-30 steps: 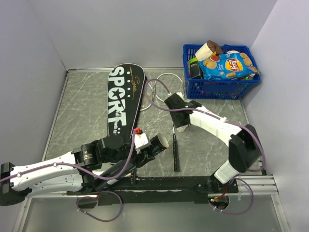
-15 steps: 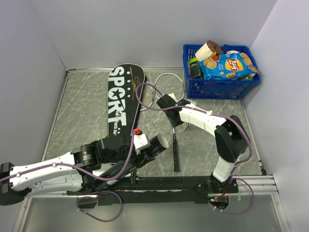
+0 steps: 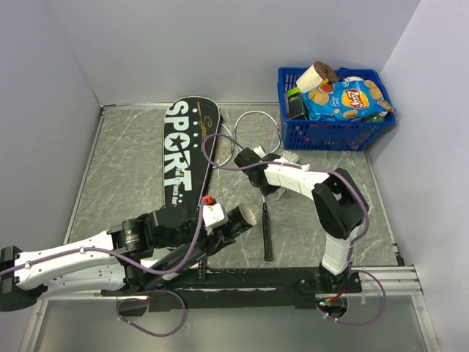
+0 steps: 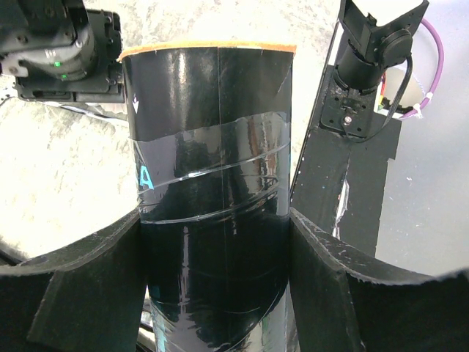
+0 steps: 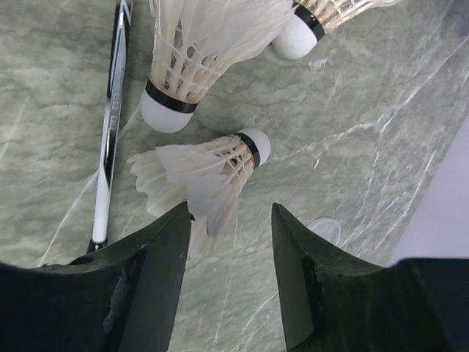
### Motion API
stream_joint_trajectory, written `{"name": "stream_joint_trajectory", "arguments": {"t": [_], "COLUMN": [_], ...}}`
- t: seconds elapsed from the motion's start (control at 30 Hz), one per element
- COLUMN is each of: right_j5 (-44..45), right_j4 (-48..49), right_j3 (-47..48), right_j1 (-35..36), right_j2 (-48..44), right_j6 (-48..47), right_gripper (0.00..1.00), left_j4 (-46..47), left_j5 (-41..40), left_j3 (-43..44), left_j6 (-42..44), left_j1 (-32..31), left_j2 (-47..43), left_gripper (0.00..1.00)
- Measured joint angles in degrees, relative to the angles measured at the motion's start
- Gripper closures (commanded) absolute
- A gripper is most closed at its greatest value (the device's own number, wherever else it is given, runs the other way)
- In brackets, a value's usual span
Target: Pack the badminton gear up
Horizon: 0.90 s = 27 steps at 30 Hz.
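Note:
My left gripper [image 4: 215, 217] is shut on the long black tube [image 4: 212, 154], its open orange-rimmed end pointing away; in the top view the tube [image 3: 239, 217] is held well above the near table. Three white feather shuttlecocks lie on the marble. The nearest shuttlecock [image 5: 209, 170] has its feathers just ahead of my open right gripper [image 5: 231, 220], brushing the left fingertip. Another shuttlecock [image 5: 179, 70] and a third [image 5: 311, 20] lie beyond. A racket shaft [image 5: 110, 139] runs along the left. From above, the right gripper [image 3: 249, 160] sits near the racket heads [image 3: 256, 130], beside the black SPORT cover [image 3: 185, 158].
A blue basket [image 3: 333, 133] of snack packets stands at the back right corner. One racket's black handle [image 3: 267, 235] points toward the near edge. The arms' black base rail [image 3: 264, 279] runs along the front, and grey walls close in on three sides.
The right arm has lowered its gripper and shifted it slightly left, over the shuttlecocks. Its jaws have narrowed slightly. The left arm and tube have not moved.

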Motion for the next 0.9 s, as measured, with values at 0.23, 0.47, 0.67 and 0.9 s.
{"name": "stream_joint_trajectory", "arguments": {"t": [0.23, 0.47, 0.67, 0.9], "right_j5": [2.05, 5.27, 5.25, -1.46], "right_j4": [1.14, 1.88, -0.94, -5.14], "right_j3": [0.0, 0.0, 0.0, -0.11], "right_j1": [0.11, 0.13, 0.46, 0.46], "right_j2": [1.38, 1.31, -2.34, -18.38], "right_j6": [-0.35, -0.35, 1.55, 5.9], "right_gripper": [0.92, 1.0, 1.0, 1.0], "left_j4": [0.0, -0.02, 0.0, 0.15], "left_j5": [-0.83, -1.53, -1.86, -1.92], "left_j3": [0.0, 0.0, 0.0, 0.0], "left_j6": [0.02, 0.04, 0.09, 0.2], "left_j1": [-0.09, -0.24, -0.31, -0.31], "left_j2": [0.0, 0.0, 0.0, 0.59], "left_gripper": [0.52, 0.52, 0.53, 0.54]}}
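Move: The shuttlecock to be gripped lies on its side just beyond the right fingertips, its middle about 2 cm ahead, 2 cm left and 2 cm below, with its feather skirt reaching back between the fingers. A second shuttlecock is some 10 cm ahead and 2 cm left, a third roughly 14 cm ahead and 5 cm right. The racket shaft's middle is about 5 cm ahead and 7 cm left. From the left hand, the first shuttlecock is about 13 cm ahead, 23 cm right and 19 cm below. Easing forward only about 1 cm and staying low, the right hand shuts its half-open fingers fully and pinches the edge of the nearest shuttlecock's feather skirt. It then lifts, slowly at first and then fast, some 9 cm, drawing back about 3 cm from its farthest reach as the wrist tilts by roughly 15 degrees. ##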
